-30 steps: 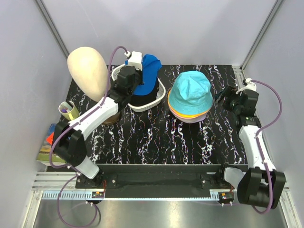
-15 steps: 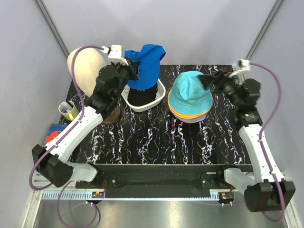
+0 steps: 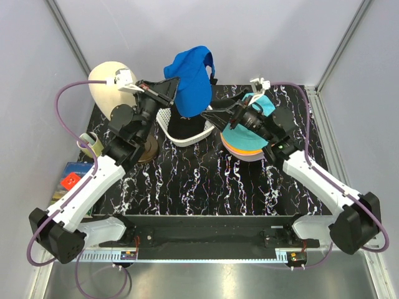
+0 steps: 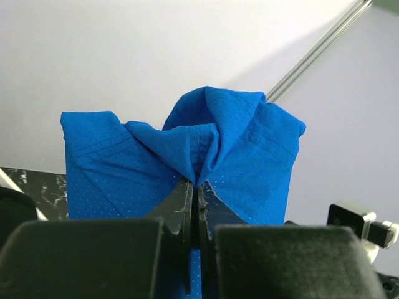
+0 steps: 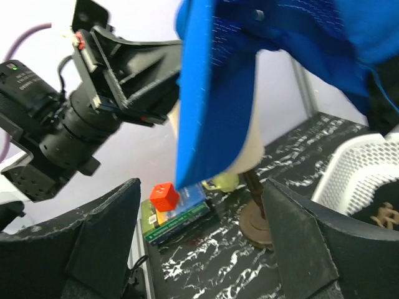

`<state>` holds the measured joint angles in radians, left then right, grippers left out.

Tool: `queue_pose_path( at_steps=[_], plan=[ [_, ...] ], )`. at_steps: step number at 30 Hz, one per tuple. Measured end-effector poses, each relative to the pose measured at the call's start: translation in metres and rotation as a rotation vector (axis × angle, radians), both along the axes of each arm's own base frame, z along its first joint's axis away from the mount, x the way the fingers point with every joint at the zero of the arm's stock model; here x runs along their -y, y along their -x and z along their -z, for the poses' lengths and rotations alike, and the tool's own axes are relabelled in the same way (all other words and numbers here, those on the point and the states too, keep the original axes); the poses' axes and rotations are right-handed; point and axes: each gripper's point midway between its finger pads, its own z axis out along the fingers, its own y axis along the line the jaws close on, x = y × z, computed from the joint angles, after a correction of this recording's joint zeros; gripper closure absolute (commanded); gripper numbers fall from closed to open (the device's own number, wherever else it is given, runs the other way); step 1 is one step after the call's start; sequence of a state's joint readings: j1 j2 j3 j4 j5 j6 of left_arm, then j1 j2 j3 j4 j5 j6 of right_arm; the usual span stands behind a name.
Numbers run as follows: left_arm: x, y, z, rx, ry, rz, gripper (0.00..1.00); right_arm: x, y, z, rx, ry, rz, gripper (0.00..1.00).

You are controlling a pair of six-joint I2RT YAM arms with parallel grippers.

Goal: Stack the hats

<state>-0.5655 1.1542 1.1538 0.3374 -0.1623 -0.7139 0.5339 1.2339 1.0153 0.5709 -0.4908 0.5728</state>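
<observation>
My left gripper [image 3: 177, 85] is shut on a pinched fold of the royal-blue hat [image 3: 192, 80], which hangs in the air above the white basket [image 3: 201, 133]. The left wrist view has the jaws [image 4: 198, 190] pressed together on the blue fabric [image 4: 246, 149]. My right gripper [image 3: 216, 118] stands open just right of the hanging hat, empty, its brim [image 5: 209, 87] above the fingers [image 5: 103, 240]. The stack has the teal hat [image 3: 240, 134] on top of orange [image 3: 240, 149] and lavender [image 3: 250, 157] brims, partly hidden by the right arm. A black cap [image 3: 182, 128] lies in the basket.
The cream mannequin head [image 3: 107, 87] stands at the back left on a round brown base [image 5: 255, 225]. Books [image 5: 181, 218] with a red cube [image 5: 164, 195] and a yellow-green cup [image 3: 89, 145] sit at the left table edge. White walls and frame posts close the back.
The left arm has lifted the blue hat up out of the basket. The right arm has swung left from the right side, over the stack, toward the hanging hat.
</observation>
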Motion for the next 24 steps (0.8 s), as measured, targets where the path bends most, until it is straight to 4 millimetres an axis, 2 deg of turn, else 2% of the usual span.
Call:
queue_pose_path(
  at_steps=[3, 4, 6, 7, 10, 11, 13, 14, 16, 17, 18, 21, 24],
  plan=[
    [0.000, 0.004, 0.004, -0.014, 0.045, 0.005, 1.00, -0.018, 0.004, -0.002, 0.030, -0.007, -0.040, 0.15],
    [0.002, 0.005, 0.005, -0.020, 0.052, 0.009, 1.00, -0.024, 0.005, -0.002, 0.038, -0.007, -0.051, 0.19],
    [0.005, 0.007, 0.008, -0.027, 0.061, 0.016, 1.00, -0.033, 0.007, 0.001, 0.049, -0.004, -0.071, 0.31],
    [0.007, 0.008, 0.009, -0.031, 0.064, 0.020, 1.00, -0.037, 0.007, 0.000, 0.055, -0.003, -0.078, 0.43],
    [0.010, 0.011, 0.008, -0.032, 0.070, 0.028, 1.00, -0.044, 0.004, -0.006, 0.080, -0.005, -0.090, 0.58],
    [0.010, 0.012, 0.008, -0.031, 0.071, 0.029, 1.00, -0.044, 0.004, -0.009, 0.088, -0.007, -0.091, 0.70],
    [0.010, 0.014, 0.006, -0.025, 0.074, 0.031, 1.00, -0.044, 0.005, -0.014, 0.113, -0.013, -0.095, 0.86],
    [0.009, 0.015, 0.005, -0.023, 0.075, 0.031, 0.96, -0.044, 0.007, -0.017, 0.123, -0.016, -0.098, 1.00],
    [0.008, 0.018, 0.001, -0.012, 0.074, 0.034, 0.82, -0.044, 0.007, -0.019, 0.128, -0.019, -0.099, 1.00],
    [0.007, 0.020, 0.000, -0.003, 0.067, 0.033, 0.73, -0.044, 0.007, -0.020, 0.126, -0.021, -0.100, 1.00],
    [0.006, 0.021, -0.002, 0.006, 0.057, 0.032, 0.41, -0.044, 0.007, -0.020, 0.124, -0.023, -0.100, 1.00],
    [0.005, 0.026, 0.000, 0.027, -0.013, 0.030, 0.12, -0.043, 0.009, -0.024, 0.105, -0.036, -0.106, 1.00],
    [0.001, 0.032, 0.004, 0.050, -0.104, 0.020, 0.07, -0.043, 0.008, -0.030, 0.075, -0.054, -0.107, 1.00]
  ],
)
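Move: The blue hat, still pinched by the left fingers, has its middle about 6 cm right of the left hand and 4 cm ahead, at about its height. From the open right hand, its middle lies some 6 cm left, 9 cm ahead and 5 cm higher. The white basket sits about 8 cm ahead of the left hand and 30 cm below, and the teal-topped hat stack some 15 cm right of the right hand, 4 cm ahead and 18 cm below. Pinching the blue hat's near edge between its fingers, the right hand takes over: open, it slides about 4 cm left onto the edge, shuts, then rises some 3 cm. Only once that grip is shut do the left fingers spread wide and let go, the left hand easing back about 3 cm. ##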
